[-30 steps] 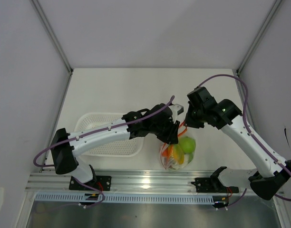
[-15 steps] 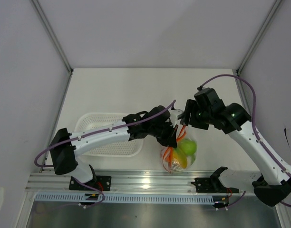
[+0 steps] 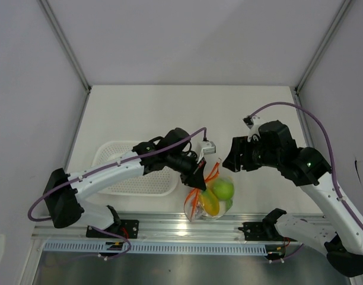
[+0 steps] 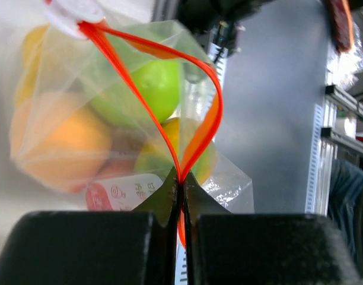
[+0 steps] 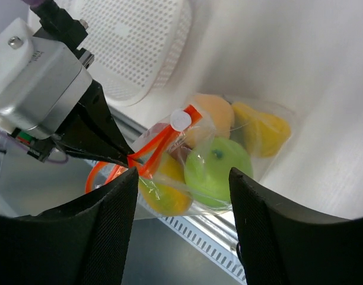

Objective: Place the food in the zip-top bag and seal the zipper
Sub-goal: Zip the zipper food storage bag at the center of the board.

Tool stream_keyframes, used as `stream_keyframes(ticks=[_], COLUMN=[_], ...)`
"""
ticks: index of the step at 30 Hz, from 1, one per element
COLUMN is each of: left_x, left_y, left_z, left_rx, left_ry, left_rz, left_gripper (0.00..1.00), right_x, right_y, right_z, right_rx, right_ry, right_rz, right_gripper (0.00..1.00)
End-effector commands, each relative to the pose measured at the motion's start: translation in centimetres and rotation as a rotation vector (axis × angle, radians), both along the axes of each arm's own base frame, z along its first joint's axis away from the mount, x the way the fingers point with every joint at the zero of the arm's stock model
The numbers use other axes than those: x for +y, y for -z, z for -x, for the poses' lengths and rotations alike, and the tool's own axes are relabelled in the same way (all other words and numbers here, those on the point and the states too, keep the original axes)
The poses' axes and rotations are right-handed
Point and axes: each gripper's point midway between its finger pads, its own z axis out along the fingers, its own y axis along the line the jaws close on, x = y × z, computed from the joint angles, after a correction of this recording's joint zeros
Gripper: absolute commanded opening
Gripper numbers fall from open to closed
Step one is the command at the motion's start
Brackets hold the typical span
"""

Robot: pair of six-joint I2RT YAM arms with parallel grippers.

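The clear zip-top bag (image 3: 212,199) hangs near the table's front edge, its food inside: a green fruit (image 3: 223,189), a yellow one (image 3: 209,203) and an orange one (image 4: 57,142). My left gripper (image 3: 198,173) is shut on the red-orange zipper (image 4: 202,133); the strip is pinched between its pads and loops open above them. A white slider tab (image 5: 181,119) sits on the strip. My right gripper (image 3: 232,161) stands open just right of the bag, holding nothing. In the right wrist view the bag (image 5: 229,154) lies beyond its wide-apart fingers (image 5: 110,231).
A white slotted basket (image 3: 110,155) lies at the left, partly under the left arm. An aluminium rail (image 3: 169,224) runs along the front edge just below the bag. Grey walls close in the table on three sides.
My right gripper has opened, let go of the bag and risen a little. My left gripper has shut on the zipper and carried the bag left and nearer the front edge.
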Motion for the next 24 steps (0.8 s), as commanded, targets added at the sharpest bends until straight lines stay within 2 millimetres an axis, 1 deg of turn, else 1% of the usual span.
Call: stream_keyframes(ticks=[1, 3, 6, 7, 12, 13, 15, 17, 18, 20, 21, 23, 24], left_x=[0.9, 1.2, 1.6, 1.8, 2.3, 2.5, 3.0, 3.5, 3.9, 4.4, 4.9, 5.4, 6.0], left_y=[-4.0, -4.0, -4.1, -3.7, -4.7, -4.8, -5.5, -6.0, -6.8, -7.5, -8.5, -9.5, -10.4], left_z=[2.7, 3.0, 3.4, 3.6, 4.0, 4.1, 4.5, 4.9, 5.4, 5.9, 6.5, 7.2, 8.0], left_rx=[-0.042, -0.045, -0.04, -0.032, -0.036, -0.034, -0.038, -0.033, -0.041, -0.048, -0.059, -0.066, -0.067], left_ry=[0.177, 0.186, 0.194, 0.2, 0.219, 0.219, 0.236, 0.248, 0.265, 0.284, 0.303, 0.327, 0.358], left_rz=[0.173, 0.183, 0.195, 0.193, 0.216, 0.216, 0.238, 0.251, 0.279, 0.311, 0.343, 0.377, 0.412], left_gripper=[0.01, 0.01, 0.01, 0.01, 0.0, 0.01, 0.01, 0.01, 0.01, 0.01, 0.01, 0.01, 0.01], right_x=[3.5, 4.1, 4.7, 5.0, 5.7, 5.7, 5.6, 5.4, 5.5, 5.4, 5.5, 5.5, 5.5], right_y=[-1.9, -1.9, -1.2, -0.7, 0.5, 0.3, 0.6, 0.1, -0.1, -1.1, -1.4, -2.5, -2.9], right_z=[1.2, 1.6, 1.7, 1.5, 1.3, 1.3, 1.6, 2.0, 2.5, 3.5, 4.0, 5.8, 6.4], right_rx=[-0.076, -0.083, -0.088, -0.096, -0.102, -0.11, -0.105, -0.128, -0.126, -0.157, -0.161, -0.182, -0.191], right_ry=[-0.225, -0.267, -0.31, -0.315, -0.322, -0.32, -0.323, -0.334, -0.355, -0.398, -0.421, -0.507, -0.535], right_rz=[-0.165, -0.193, -0.213, -0.222, -0.262, -0.275, -0.28, -0.289, -0.303, -0.338, -0.355, -0.401, -0.418], right_gripper=[0.65, 0.66, 0.66, 0.66, 0.66, 0.66, 0.66, 0.66, 0.66, 0.66, 0.67, 0.67, 0.68])
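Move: The left hand already pinches the red zipper; the white slider end of it lies about 8 cm ahead, 7 cm right and roughly level. From the open right hand that slider is some 5 cm left, 2 cm ahead and 6 cm below; the green apple in the bag lies about 7 cm back, 3 cm left and 14 cm below it. The white tray sits around 24 cm left of the left hand, 6 cm ahead and 14 cm lower. The left hand keeps its shut pinch on the zipper and draws the bag back, left and up towards the robot's front edge, roughly 5 cm each way, its fingers tilting nearer level and swinging about 13 degrees clockwise. The right hand follows without taking hold, fingers staying wide open: first some 5 cm left while sinking about 3 cm, then back about 3 cm and up again, turning some 30 degrees in all so its fingers point more left and flatter towards the slider end. ##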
